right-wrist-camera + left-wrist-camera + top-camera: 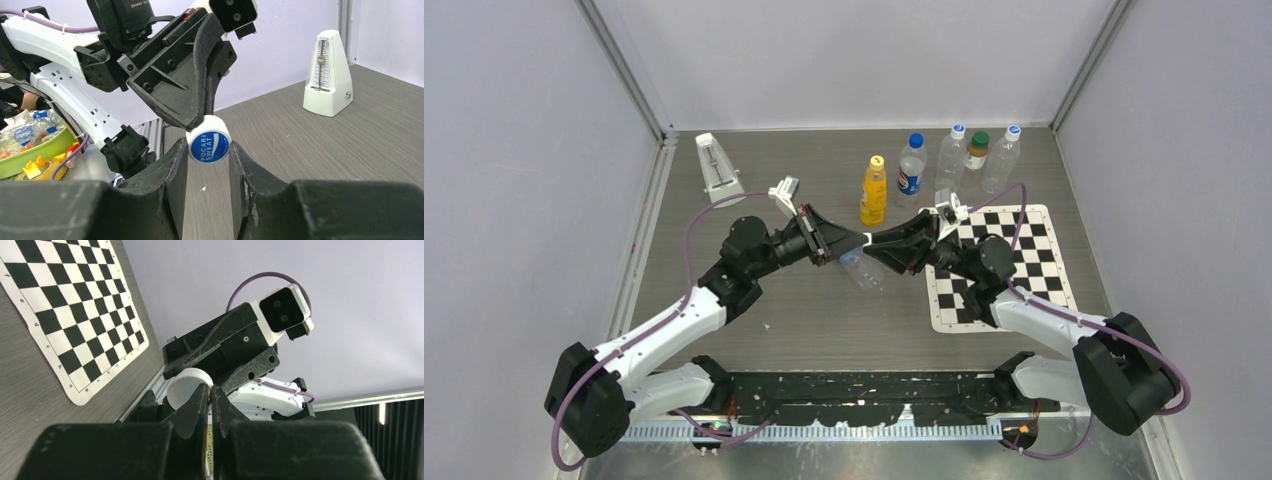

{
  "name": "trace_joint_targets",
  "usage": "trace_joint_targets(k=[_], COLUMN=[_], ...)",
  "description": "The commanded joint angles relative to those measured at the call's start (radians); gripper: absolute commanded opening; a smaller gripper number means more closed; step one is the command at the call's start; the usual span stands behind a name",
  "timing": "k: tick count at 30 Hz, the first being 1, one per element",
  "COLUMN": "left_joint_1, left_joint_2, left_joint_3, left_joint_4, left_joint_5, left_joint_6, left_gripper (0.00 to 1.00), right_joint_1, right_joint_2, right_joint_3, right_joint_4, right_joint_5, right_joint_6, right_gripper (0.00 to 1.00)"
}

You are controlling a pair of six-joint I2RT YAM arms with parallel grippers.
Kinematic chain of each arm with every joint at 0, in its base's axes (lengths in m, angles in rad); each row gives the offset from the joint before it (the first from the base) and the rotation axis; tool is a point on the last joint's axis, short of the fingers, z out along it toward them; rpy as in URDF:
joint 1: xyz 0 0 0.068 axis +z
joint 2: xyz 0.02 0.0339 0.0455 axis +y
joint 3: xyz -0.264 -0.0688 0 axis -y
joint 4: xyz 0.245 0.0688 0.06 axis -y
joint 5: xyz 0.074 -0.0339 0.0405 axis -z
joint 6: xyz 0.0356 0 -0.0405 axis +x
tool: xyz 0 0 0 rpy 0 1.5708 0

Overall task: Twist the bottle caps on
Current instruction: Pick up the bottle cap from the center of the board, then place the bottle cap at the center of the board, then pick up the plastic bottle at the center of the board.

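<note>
A white bottle cap [209,145] with a blue printed top hangs in mid-air over the table's middle [865,240]. My left gripper [860,239] is shut, its tips pinching the cap's rim [187,385]. My right gripper [208,150] comes from the opposite side, its fingers [172,170] pressed against the cap's two sides. A clear capless bottle [861,272] lies on the table just below both grippers. At the back stand a yellow bottle with a yellow cap [877,160] and a bottle with a blue cap [914,140].
Three more capped bottles [980,150] stand at the back right, one with a dark green cap. A checkerboard mat [1004,265] lies under the right arm. A white metronome [717,168] stands at the back left. A green bin of oddments [30,155] sits beyond the table's edge.
</note>
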Motion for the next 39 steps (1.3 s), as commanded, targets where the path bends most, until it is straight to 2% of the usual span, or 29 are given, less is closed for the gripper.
trace_joint_targets(k=[1,5,7,9,11,13,14,15,17,21,25,30,39], left_joint_1=[-0.003,-0.003,-0.003,-0.002,-0.003,-0.003,-0.004,-0.003,-0.003,-0.023,-0.077,-0.109,-0.133], left_joint_2=[-0.012,-0.034,-0.063,-0.095,-0.127,-0.141,-0.139,-0.129,-0.089,0.06,0.189,0.308,0.522], left_joint_3=[0.008,0.012,0.016,0.028,0.062,0.106,0.132,0.15,0.178,0.228,0.289,0.332,0.442], left_joint_4=[0.048,-0.013,-0.069,-0.16,-0.299,-0.464,-0.56,-0.62,-0.716,-0.815,-0.866,-0.864,-0.833], left_joint_5=[0.005,-0.034,-0.082,-0.137,-0.212,-0.306,-0.348,-0.395,-0.469,-0.552,-0.668,-0.813,-0.903], left_joint_6=[0.007,0.052,0.089,0.143,0.218,0.295,0.327,0.35,0.384,0.365,0.354,0.342,0.27], left_gripper=[0.12,0.51,0.71,0.82,0.88,0.9,0.91,0.92,0.93,0.96,0.96,0.96,0.97], right_joint_1=[-0.004,-0.006,-0.006,-0.006,-0.006,-0.005,-0.005,-0.005,-0.005,-0.005,-0.003,0.009,0.09], right_joint_2=[-0.041,-0.088,-0.131,-0.189,-0.25,-0.3,-0.312,-0.328,-0.34,-0.314,-0.221,-0.1,0.077], right_joint_3=[0.024,0.017,0.017,0.024,0.04,0.074,0.092,0.126,0.173,0.268,0.377,0.418,0.414], right_joint_4=[0.032,-0.076,-0.183,-0.386,-0.513,-0.796,-0.87,-1.01,-1.178,-1.457,-1.687,-1.752,-1.713], right_joint_5=[-0.003,0.034,0.067,0.112,0.155,0.202,0.236,0.247,0.278,0.357,0.402,0.398,0.568], right_joint_6=[-0.027,-0.071,-0.107,-0.141,-0.19,-0.232,-0.242,-0.269,-0.284,-0.292,-0.328,-0.314,-0.314], right_gripper=[0.04,0.01,0.0,0.01,0.0,0.0,0.0,0.01,0.01,0.01,0.01,0.01,0.01])
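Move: Held between the two hands, the white cap is at both hand points: the right fingers are already shut on it and the left tips still pinch its rim. From either hand, the lying Pocari Sweat bottle's middle is about 9 cm ahead, 3 cm left and some 27 cm below. The standing orange bottle is about 20 cm ahead, 2 cm right and 21 cm down; the chessboard's middle is roughly 8 cm ahead, 27 cm right and 30 cm down. Opening wide, the left hand lets go of the cap, backs off left and forward, then sinks about 20 cm towards the lying bottle, fingers turning to point down. The right hand keeps its pinch on the cap, drawing some 8 cm right and 18 cm down while its fingers swing from pointing left to steeply downward, stopping between bottle and board. ##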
